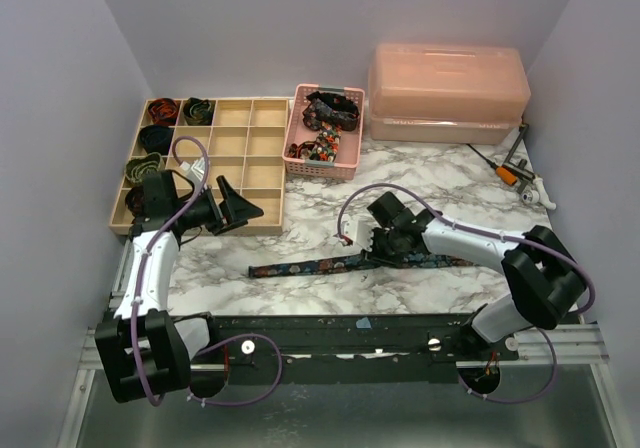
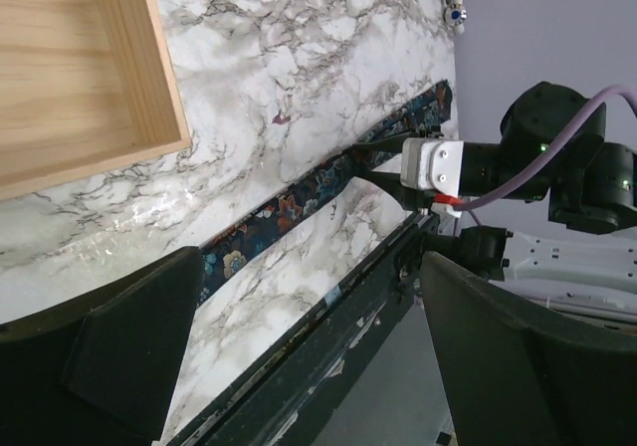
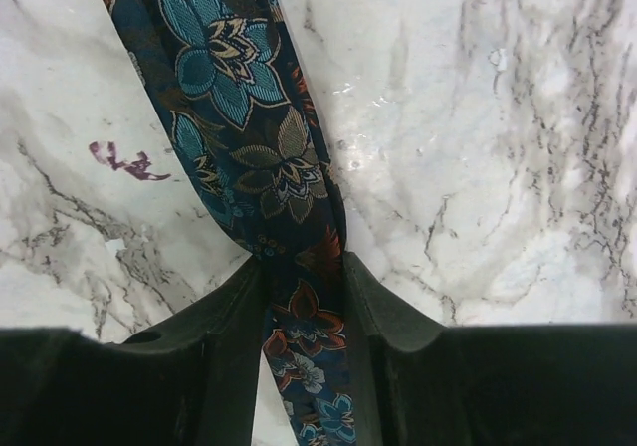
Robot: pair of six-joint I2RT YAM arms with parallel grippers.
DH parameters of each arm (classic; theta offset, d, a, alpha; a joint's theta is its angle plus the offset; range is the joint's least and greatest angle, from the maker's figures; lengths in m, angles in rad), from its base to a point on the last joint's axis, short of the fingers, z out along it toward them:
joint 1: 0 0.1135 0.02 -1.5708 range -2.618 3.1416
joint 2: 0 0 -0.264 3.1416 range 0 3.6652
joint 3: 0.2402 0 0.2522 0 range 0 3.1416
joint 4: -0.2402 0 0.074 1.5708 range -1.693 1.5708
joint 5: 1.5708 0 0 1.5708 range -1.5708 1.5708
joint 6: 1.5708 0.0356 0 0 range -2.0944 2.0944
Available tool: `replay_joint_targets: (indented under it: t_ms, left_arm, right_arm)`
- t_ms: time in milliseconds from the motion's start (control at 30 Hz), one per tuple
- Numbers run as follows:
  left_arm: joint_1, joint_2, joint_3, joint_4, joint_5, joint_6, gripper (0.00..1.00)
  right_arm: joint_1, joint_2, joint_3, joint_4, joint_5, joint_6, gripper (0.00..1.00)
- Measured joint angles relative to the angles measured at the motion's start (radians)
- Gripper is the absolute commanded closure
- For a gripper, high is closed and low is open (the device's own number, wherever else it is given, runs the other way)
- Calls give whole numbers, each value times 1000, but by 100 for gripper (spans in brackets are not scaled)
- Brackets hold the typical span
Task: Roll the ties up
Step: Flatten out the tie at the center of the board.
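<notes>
A long navy tie (image 1: pixel 300 265) with a teal and orange flower print lies flat across the marble table, near the front edge. My right gripper (image 1: pixel 364 258) is down on its middle; the wrist view shows both fingers pressed against the tie (image 3: pixel 239 98), bunching the fabric between them (image 3: pixel 304 277). Hovering wide open at the front right corner of the wooden organizer (image 1: pixel 250 143), my left gripper (image 1: pixel 240 208) holds nothing (image 2: pixel 309 366). The same tie (image 2: pixel 289 207) runs diagonally below it. Coiled ties (image 1: pixel 165 111) fill several left cells of the organizer.
A pink mesh basket (image 1: pixel 320 168) behind the middle holds more loose ties (image 1: pixel 330 113). A pink lidded box (image 1: pixel 447 93) stands at the back right, with small tools (image 1: pixel 515 168) beside it. The organizer's wall (image 2: pixel 159 78) is close to my left fingers.
</notes>
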Motion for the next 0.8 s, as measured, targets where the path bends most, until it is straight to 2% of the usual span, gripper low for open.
replay_joint_targets:
  t_ms: [67,200,267,433,500,600,700,800]
  left_arm:
    - [18,16,21,-6,0,1,5]
    - [42,37,69,-23,0,10,5]
    - [50,50,100,-46,0,28,5]
    - [67,92,204,-126,-3,95,4]
    - [81,104,248,-158,-5,122,5]
    - [108,109,294,-202,-5,157,4]
    - [131,108,320,-233,-7,181,4]
    - [164,99,324,-252,-12,188,4]
  right_arm:
    - [-2,-7,-7,14,18,-2,61]
    - [-14,-18,-8,31,79,0,29]
    - [-18,-18,17,2,90,11,19]
    - [-23,-19,249,-119,42,89,5]
    - [-23,-21,385,-119,-7,140,0]
    - [-23,-28,534,-53,-92,250,0]
    - [-23,-21,549,66,-171,371,0]
    - [-25,75,567,114,-329,460,0]
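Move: The right hand's part-closed fingers hold the tie just at their tips, at table level, about 1 cm down. The tie's left end lies some 27 cm to the left and 3 cm nearer the base. The pink basket's middle is roughly 31 cm ahead and 11 cm left, slightly higher. From the left hand, the held stretch of tie is about 26 cm right, 3 cm back and 17 cm below. Right hand lets go of the tie, opens wide, rises some 20 cm and swings left; left hand drifts up-left. ##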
